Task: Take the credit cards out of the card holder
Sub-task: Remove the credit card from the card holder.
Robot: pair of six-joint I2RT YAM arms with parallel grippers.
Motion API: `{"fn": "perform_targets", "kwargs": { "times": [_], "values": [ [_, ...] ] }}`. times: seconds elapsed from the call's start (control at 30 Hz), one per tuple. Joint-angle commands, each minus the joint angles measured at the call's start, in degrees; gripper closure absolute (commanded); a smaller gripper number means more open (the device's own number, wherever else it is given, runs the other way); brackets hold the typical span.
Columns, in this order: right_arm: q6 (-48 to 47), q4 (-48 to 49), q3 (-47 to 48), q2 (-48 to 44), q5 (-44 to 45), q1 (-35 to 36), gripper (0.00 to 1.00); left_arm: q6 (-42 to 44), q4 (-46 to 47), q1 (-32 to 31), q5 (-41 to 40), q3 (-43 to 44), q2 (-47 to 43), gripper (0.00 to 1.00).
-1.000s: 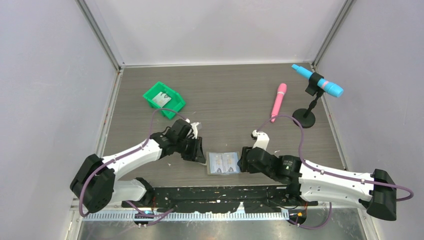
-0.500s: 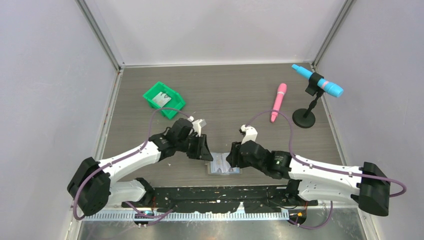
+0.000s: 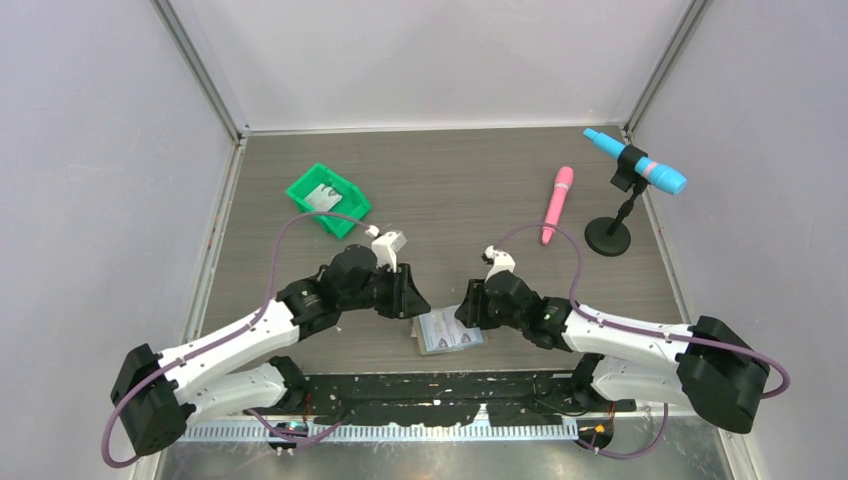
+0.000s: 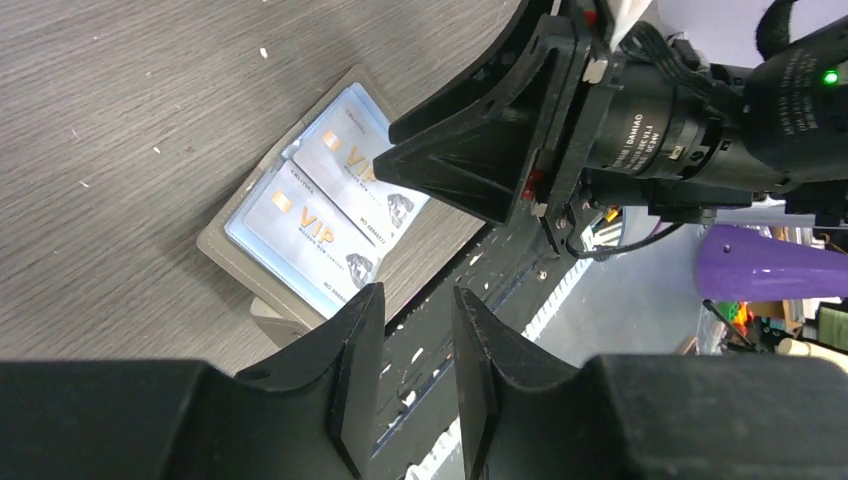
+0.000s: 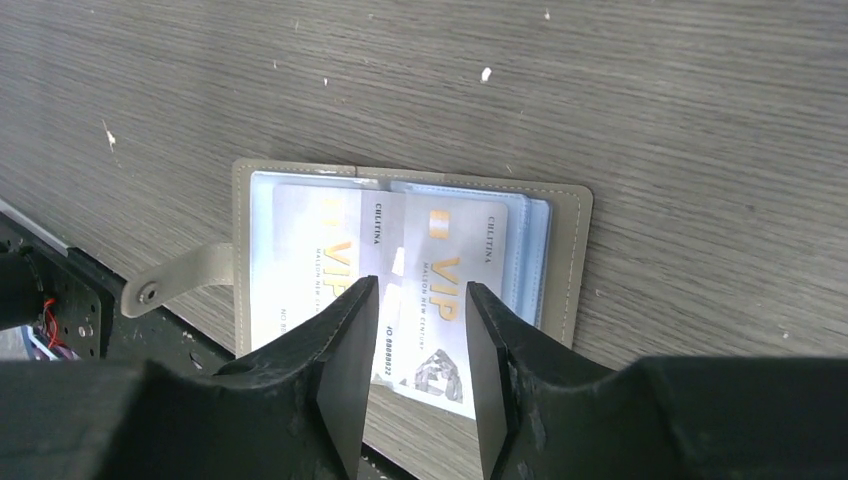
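The card holder (image 3: pixel 424 338) lies open and flat near the table's front edge, its grey tab (image 5: pixel 170 283) pointing off one side. Two pale credit cards with gold "VIP" print sit in it side by side. One card (image 5: pixel 305 240) is tucked in; the other card (image 5: pixel 462 255) sticks out past the holder's near edge. My right gripper (image 5: pixel 420 290) hovers open just above that protruding card, one finger on each side of its print. My left gripper (image 4: pixel 415 300) hangs open and empty beside the holder (image 4: pixel 225 245), high over the table top.
A green bin (image 3: pixel 327 200) holding a grey flat item stands at the back left. A pink stick (image 3: pixel 557 203) and a blue microphone (image 3: pixel 637 163) on a black stand (image 3: pixel 608 237) are at the back right. A black rail (image 3: pixel 440 385) runs below the holder.
My left gripper has risen away from the card holder; my right gripper has slid left over it with its jaws narrower. The holder has turned slightly.
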Motion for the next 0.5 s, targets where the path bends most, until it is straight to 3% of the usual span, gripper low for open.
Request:
{"fn": "perform_targets", "kwargs": {
  "times": [0.0, 0.27, 0.47],
  "values": [
    [-0.6, 6.5, -2.0, 0.8, -2.5, -1.0, 0.56, -0.8, 0.2, -2.0, -4.1, 1.8, 0.5, 0.66],
    [-1.0, 8.0, -4.2, 1.4, -3.9, -3.2, 0.57, -5.6, 14.3, -2.4, 1.7, -1.3, 10.4, 0.68],
    [-0.7, 9.0, -5.8, 1.3, -5.1, -3.9, 0.58, -5.5, 18.1, -2.7, 0.8, -2.1, 16.6, 0.69]
  ]
}}
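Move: From the left gripper the open card holder's middle lies about 4 cm right, 1 cm ahead and some 13 cm below; its left-hand card is about 2 cm right and level ahead, its right-hand card 7 cm right and 1 cm ahead. From the right gripper the right-hand card is roughly 1 cm ahead, 1 cm left and 4 cm below, the left-hand card about 6 cm left and level ahead, equally low. Bring the left gripper down about 5 cm and some 3 cm to the right over the open card holder, tipping the hand slightly and leaving its fingers parted as they are. Meanwhile sink the right gripper about 2 cm towards the right-hand card, easing about 1 cm right, with its fingers still open. ##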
